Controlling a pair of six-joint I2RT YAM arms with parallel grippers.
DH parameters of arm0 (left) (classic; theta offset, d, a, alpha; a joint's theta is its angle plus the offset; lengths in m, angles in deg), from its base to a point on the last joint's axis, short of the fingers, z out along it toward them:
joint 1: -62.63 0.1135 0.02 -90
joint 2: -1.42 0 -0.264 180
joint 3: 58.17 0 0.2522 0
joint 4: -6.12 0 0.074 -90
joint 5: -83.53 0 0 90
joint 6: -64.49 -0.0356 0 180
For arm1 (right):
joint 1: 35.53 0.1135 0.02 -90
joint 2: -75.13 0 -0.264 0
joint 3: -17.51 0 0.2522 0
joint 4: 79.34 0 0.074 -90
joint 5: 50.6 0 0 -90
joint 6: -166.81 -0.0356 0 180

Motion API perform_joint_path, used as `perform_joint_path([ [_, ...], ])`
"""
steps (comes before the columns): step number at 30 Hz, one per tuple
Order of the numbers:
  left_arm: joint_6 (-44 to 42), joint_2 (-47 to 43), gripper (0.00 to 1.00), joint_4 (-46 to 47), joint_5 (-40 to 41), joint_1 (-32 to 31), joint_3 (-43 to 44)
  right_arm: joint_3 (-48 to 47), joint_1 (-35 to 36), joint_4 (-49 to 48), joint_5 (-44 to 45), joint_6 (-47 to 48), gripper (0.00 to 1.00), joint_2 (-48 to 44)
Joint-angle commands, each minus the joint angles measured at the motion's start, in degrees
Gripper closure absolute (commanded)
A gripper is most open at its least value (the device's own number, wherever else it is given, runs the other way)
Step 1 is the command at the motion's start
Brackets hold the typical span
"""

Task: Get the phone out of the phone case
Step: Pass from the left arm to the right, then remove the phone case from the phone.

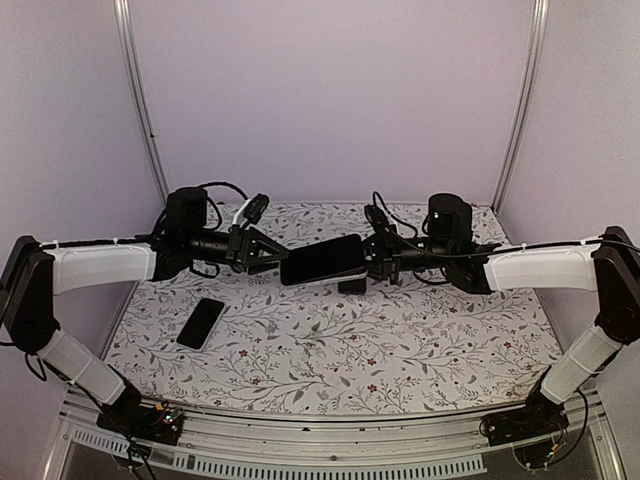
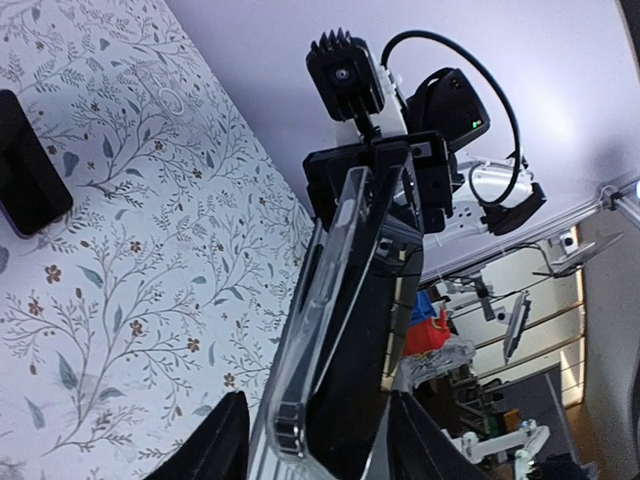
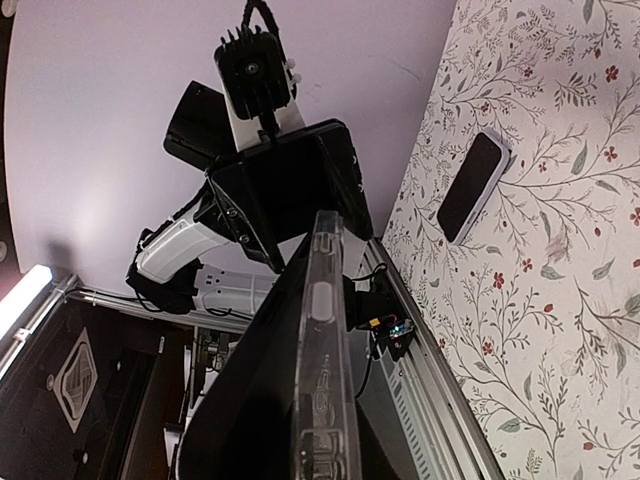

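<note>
The black phone (image 1: 320, 260) sits in the clear phone case (image 1: 332, 277) and hangs in the air above the middle of the table, tilted, between both arms. My right gripper (image 1: 364, 263) is shut on its right end. My left gripper (image 1: 279, 262) stands open around the left end. In the left wrist view the case (image 2: 322, 300) and the phone (image 2: 365, 330) run between my left fingers (image 2: 215, 445), with a gap on each side. In the right wrist view the case's clear edge (image 3: 322, 340) runs up the middle, with the phone (image 3: 250, 400) to its left.
A second black phone (image 1: 200, 323) with a pale rim lies flat on the floral tablecloth (image 1: 400, 340) at the front left, seen too in the right wrist view (image 2: 25, 165) (image 3: 472, 187). Lavender walls enclose the table on three sides.
</note>
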Motion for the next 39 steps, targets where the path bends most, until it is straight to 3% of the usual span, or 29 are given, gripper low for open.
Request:
perform_joint_path([
  [1,-8.5,-1.6,0.44,-10.6,4.1,1.4,3.5,0.2,-0.6,-4.4,-1.8,-1.1,1.00,-0.3],
  [8,-17.5,-2.4,0.19,-22.2,9.0,2.0,9.0,1.6,-1.6,-4.5,-3.0,-1.2,1.00,-1.2],
  [13,-23.5,-3.4,0.09,-27.2,13.5,2.0,11.8,2.3,-2.0,-4.6,-3.4,-1.2,1.00,-1.7],
  [21,-32.6,-4.4,0.07,-34.3,19.9,1.8,16.7,2.1,-2.1,-4.9,-4.0,-1.2,1.00,-1.6],
  [26,-37.8,-7.1,0.06,-33.6,21.9,0.7,17.7,2.6,-2.2,-4.8,-4.3,-0.9,1.00,-1.4],
  [39,-53.5,-8.0,0.06,-35.9,37.2,-14.5,18.5,1.8,-2.2,-4.3,-5.4,-0.5,1.00,-0.3],
])
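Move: The cased phone hangs between my hands. Its middle is about 8 cm to the right of my half-open left hand at the same height, the near end just by those fingers, and some 8 cm to the left of my right hand, which already grips the other end. From my left hand, one bare phone lies on the table about 19 cm ahead and 17 cm right, another roughly 2 cm ahead and 21 cm left, both some 24 cm below. My left hand spreads from half to fully open and backs off the cased phone's free end, easing about 4 cm forward and a little left. It then rises to some 6 cm up while curling back and right over that end, rolling about 45 degrees with its forward side up and its fingertips dipping. My right hand keeps its grip and sinks about 2 cm, drifting slightly right. ##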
